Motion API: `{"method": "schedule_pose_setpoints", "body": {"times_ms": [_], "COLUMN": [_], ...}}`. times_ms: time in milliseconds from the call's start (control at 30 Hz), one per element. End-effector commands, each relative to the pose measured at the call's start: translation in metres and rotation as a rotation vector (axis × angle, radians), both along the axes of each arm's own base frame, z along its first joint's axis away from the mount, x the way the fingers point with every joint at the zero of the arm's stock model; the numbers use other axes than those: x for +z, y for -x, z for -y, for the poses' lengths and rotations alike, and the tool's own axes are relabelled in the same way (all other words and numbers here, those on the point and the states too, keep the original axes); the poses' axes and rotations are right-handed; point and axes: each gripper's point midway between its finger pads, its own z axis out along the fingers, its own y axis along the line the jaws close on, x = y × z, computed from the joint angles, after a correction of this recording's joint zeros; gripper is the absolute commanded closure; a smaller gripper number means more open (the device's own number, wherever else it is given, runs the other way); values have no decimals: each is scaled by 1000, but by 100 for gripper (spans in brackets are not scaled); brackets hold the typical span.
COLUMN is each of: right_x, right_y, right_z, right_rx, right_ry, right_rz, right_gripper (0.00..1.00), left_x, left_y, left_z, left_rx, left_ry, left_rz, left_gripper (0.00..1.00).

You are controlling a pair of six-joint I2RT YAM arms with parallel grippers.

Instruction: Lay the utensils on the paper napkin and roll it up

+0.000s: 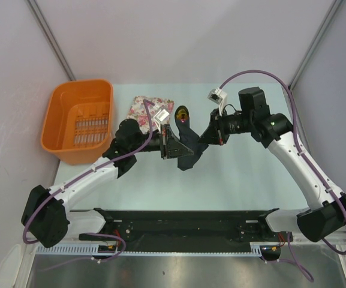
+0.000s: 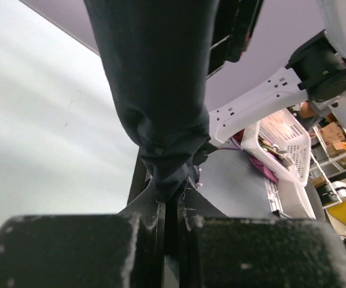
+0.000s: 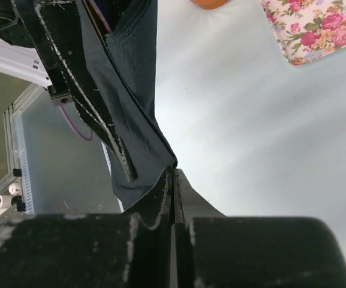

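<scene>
The black paper napkin (image 1: pixel 189 150) hangs bunched above the table between my two grippers. My left gripper (image 1: pixel 171 146) is shut on its left side; in the left wrist view the dark folds (image 2: pixel 155 90) run down into the closed fingertips (image 2: pixel 171 204). My right gripper (image 1: pixel 204 139) is shut at the napkin's right edge, and in the right wrist view the sheet (image 3: pixel 131 90) ends at the tip seam (image 3: pixel 174 171). A utensil's gold spoon head (image 1: pixel 183 113) shows just past the napkin's far end. Its handle is hidden.
A pink floral cloth (image 1: pixel 152 111) (image 3: pixel 322 30) lies flat on the table behind the left gripper. An orange basket (image 1: pixel 104 120) stands at the far left. White walls close in the back and both sides.
</scene>
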Motion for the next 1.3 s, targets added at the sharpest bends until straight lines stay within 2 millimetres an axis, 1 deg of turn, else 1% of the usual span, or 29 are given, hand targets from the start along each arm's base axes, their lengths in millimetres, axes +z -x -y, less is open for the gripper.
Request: {"method": "schedule_pose_setpoints", "body": {"times_ms": [0, 33, 100, 133, 200, 233, 267, 300, 333, 400, 467, 500, 533, 567, 600, 667, 733, 767, 800, 833, 867, 900, 933, 967, 1000, 1033, 1100, 1200, 1267], "right_x": [4, 3, 7, 5, 9, 12, 13, 14, 16, 28, 39, 45, 48, 53, 57, 61, 56, 53, 35, 35, 37, 24, 32, 33, 28, 36, 41, 41, 42], "right_y": [-14, -18, -18, -21, -19, -19, -20, -21, -23, -27, -29, -28, -27, -25, -20, -15, -5, -3, 0, 10, 12, 16, 22, 25, 29, 33, 36, 40, 43], "right_z": [2, 0, -9, -12, -17, -17, -16, -10, -6, 4, 9, 12, 13, 12, 11, 10, 8, 6, 5, 3, 1, 1, -2, -4, -6, -9, -13, -22, -29], "right_rx": [-6, -25, -19, -39, -39, -45, -54, -67, -79, -105, -112, -113, -114, -108, -98, -88, -82, -79, -79, -66, -51, -48, -34, -21, -8, 11, 21, 39, 52], "right_ry": [19, 24, 7, 18, 15, 10, 11, 12, 7, -31, -56, -68, -76, -85, -102, -126, -142, -149, -134, -144, -167, -164, -200, -215, -225, -255, -277, -307, -316], "right_rz": [87, 92, 111, 123, 145, 138, 128, 108, 100, 82, 87, 95, 96, 104, 96, 90, 54, 62, 32, 41, 66, 43, 71, 79, 76, 109, 130, 131, 139], "right_gripper": [100, 100, 100, 100, 100, 97, 86, 73, 48, 25, 18, 12, 10, 7, 2, 0, 0, 0, 0, 0, 0, 0, 0, 0, 0, 0, 0, 1, 5], "left_x": [35, 36, 38, 38, 39, 39, 35, 35, 33, 27, 26, 26, 27, 28, 30, 33, 37, 41, 43, 48, 52, 55, 59, 59, 62, 65, 68, 75, 79], "left_y": [17, 19, 20, 20, 19, 18, 17, 15, 14, 14, 14, 15, 14, 13, 13, 8, 6, 5, 5, 5, 5, 4, 4, 4, 4, 4, 5, 5, 5], "left_z": [-6, -6, -5, -5, -4, -4, -4, -4, -4, -4, -4, -4, -4, -4, -4, -5, -5, -5, -4, -5, -4, -5, -4, -4, -4, -5, -5, -6, -6], "left_rx": [-60, -67, -73, -73, -74, -72, -64, -55, -51, -51, -51, -53, -50, -48, -44, -25, -21, -20, -21, -22, -23, -19, -18, -19, -17, -17, -19, -17, -16], "left_ry": [107, 111, 120, 123, 122, 117, 102, 96, 89, 83, 88, 89, 91, 94, 98, 104, 116, 123, 127, 139, 143, 149, 161, 165, 171, 183, 195, 215, 226], "left_rz": [93, 87, 86, 85, 88, 93, 85, 101, 100, 91, 91, 90, 95, 99, 102, 93, 93, 91, 91, 101, 97, 99, 97, 96, 95, 91, 89, 89, 86], "left_gripper": [100, 100, 100, 100, 100, 100, 100, 100, 100, 100, 100, 100, 100, 100, 100, 100, 100, 100, 100, 100, 100, 100, 100, 100, 100, 100, 100, 100, 100]}}
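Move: Your left gripper already pinches the rolled napkin near its base-side end; the roll's middle lies about 4 cm ahead of that grip and 1 cm to its left, at the same height. The right gripper, shut on a drawn-out napkin corner, has the roll's middle some 5 cm to its left and 1 cm ahead. From the right gripper, the utensil heads stand about 8 cm ahead, 6 cm left and a little higher. Bring the right gripper a touch left with the napkin corner, then open wide to let go while swinging out right, forward and up. Carry it back towards you about 7 cm, sinking, then left towards the roll with fingers spread around it, just beyond the left grip, tips tilting up some 10 degrees. Keep the left pinch throughout, raising it about 3 cm, mostly late. ##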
